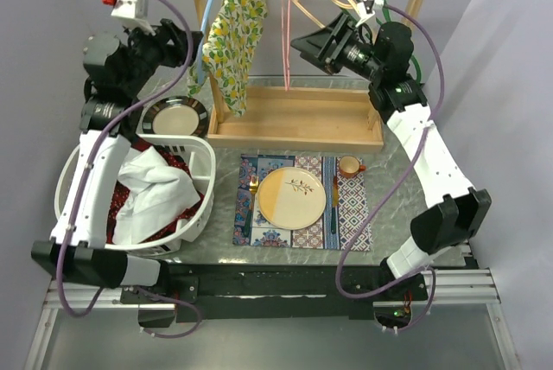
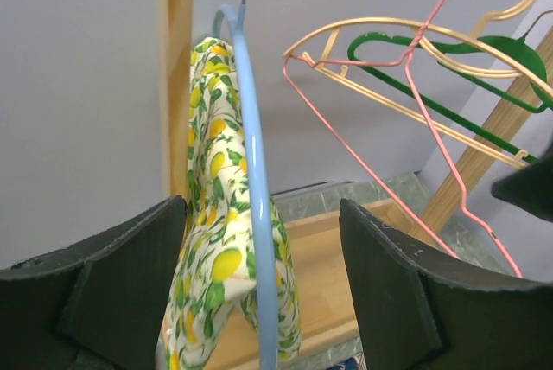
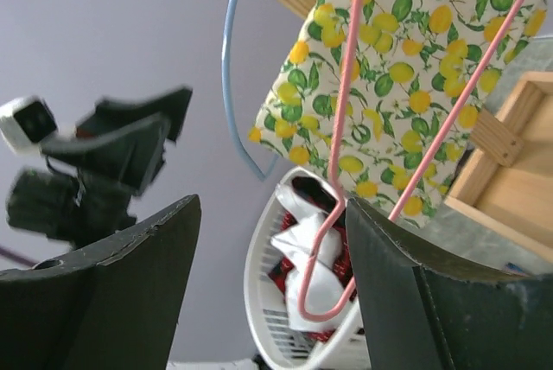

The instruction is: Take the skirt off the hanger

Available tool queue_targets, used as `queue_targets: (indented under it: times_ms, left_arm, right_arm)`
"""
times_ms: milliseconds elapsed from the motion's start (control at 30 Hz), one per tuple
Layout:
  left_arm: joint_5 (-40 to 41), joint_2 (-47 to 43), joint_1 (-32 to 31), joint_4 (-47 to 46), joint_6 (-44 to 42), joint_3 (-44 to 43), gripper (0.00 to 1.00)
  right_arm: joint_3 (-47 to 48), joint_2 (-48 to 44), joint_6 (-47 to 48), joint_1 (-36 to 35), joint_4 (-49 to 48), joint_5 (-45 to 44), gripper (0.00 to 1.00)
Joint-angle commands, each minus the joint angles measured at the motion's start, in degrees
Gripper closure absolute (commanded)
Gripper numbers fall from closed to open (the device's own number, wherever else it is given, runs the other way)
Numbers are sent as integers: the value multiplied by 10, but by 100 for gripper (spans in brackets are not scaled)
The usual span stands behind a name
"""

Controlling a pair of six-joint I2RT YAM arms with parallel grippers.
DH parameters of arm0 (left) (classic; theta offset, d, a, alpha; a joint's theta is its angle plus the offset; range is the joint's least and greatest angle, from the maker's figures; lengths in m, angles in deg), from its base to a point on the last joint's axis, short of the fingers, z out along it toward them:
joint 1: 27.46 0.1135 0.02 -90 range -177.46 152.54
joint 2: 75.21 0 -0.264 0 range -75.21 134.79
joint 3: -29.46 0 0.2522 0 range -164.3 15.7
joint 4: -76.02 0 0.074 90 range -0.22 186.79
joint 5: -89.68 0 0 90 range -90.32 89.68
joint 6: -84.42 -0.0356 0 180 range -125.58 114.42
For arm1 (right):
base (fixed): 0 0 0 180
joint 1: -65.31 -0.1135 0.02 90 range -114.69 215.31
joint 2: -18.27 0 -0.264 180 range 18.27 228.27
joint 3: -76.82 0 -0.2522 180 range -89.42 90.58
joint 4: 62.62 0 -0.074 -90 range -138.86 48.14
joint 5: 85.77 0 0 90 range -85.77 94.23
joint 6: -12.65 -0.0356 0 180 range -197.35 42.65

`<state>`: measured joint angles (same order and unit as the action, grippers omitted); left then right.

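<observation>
The lemon-print skirt point(image 1: 238, 37) hangs draped over a light blue hanger point(image 1: 207, 24) at the left end of the wooden rack's rail. In the left wrist view, the blue hanger point(image 2: 255, 214) and a fold of the skirt point(image 2: 216, 240) stand between the jaws of my left gripper point(image 2: 263, 283). That gripper is open and touches neither. My right gripper point(image 1: 307, 46) is open to the right of the skirt point(image 3: 406, 85). The bottom corner of a pink wire hanger point(image 3: 324, 283) lies close to its right finger, and nothing is held.
The wooden rack point(image 1: 294, 119) also carries pink point(image 1: 289, 15), cream and green hangers. A white laundry basket point(image 1: 199, 154) with white and red clothes sits at the left, with a dark plate point(image 1: 177, 117) behind it. A plate point(image 1: 292, 198) and cup point(image 1: 349, 165) rest on a patterned placemat.
</observation>
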<state>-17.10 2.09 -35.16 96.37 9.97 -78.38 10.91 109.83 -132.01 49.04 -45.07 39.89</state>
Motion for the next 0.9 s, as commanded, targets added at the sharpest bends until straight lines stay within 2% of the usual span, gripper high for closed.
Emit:
queue_targets:
  times_ms: [0, 100, 200, 300, 333, 400, 433, 467, 733, 867]
  left_arm:
    - [-4, 44, -27, -23, -26, -44, 24]
    - [9, 76, -58, -25, -41, -65, 27]
    - [40, 107, -77, -18, -58, -90, 35]
    - [71, 130, -84, -16, -69, -111, 52]
    - [75, 136, -85, -16, -71, -115, 62]
    - [82, 138, -86, -17, -72, -123, 73]
    - [82, 139, -86, -18, -74, -125, 88]
    - [82, 139, -87, -18, -73, -129, 97]
    - [69, 123, -114, -32, -63, -160, 99]
    - [95, 121, -127, -39, -59, -187, 99]
  right_arm:
    - [-31, -64, 73, -9, 32, 3, 25]
    - [-81, -111, 77, -10, 18, -13, 25]
    - [-128, -151, 85, -11, 11, -22, 26]
    - [-151, -185, 96, -18, 13, -27, 26]
    - [-161, -198, 100, -24, 14, -31, 26]
    - [-170, -212, 111, -26, 21, -36, 26]
    - [-179, -223, 111, -28, 22, -41, 26]
    - [-183, -228, 113, -28, 21, -42, 26]
    - [-198, -247, 120, -38, 19, -49, 26]
    - [-197, -256, 126, -41, 16, -59, 26]
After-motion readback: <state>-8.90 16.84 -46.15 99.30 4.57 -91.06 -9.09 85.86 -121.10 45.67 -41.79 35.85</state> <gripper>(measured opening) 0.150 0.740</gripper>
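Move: The blue hanger's near arm lies some 7 cm ahead of the left hand, 6 cm to its right and 5 cm lower. The lemon skirt on it hangs about 13 cm ahead, 7 cm to the right and 8 cm below; the pink hanger is roughly 7 cm ahead and 19 cm to the right, nearly level. From the right hand, the blue hanger's near arm is around 17 cm left, 7 cm ahead and 2 cm down. Bring the left gripper forward, right and slightly down, some 10 cm in all, until the blue hanger's arm sits between the fingers. Close them to pinch it, then carry it a little up, right and back. Meanwhile draw the open right gripper about 11 cm back, away from the pink hanger, tipping it slightly upward. ##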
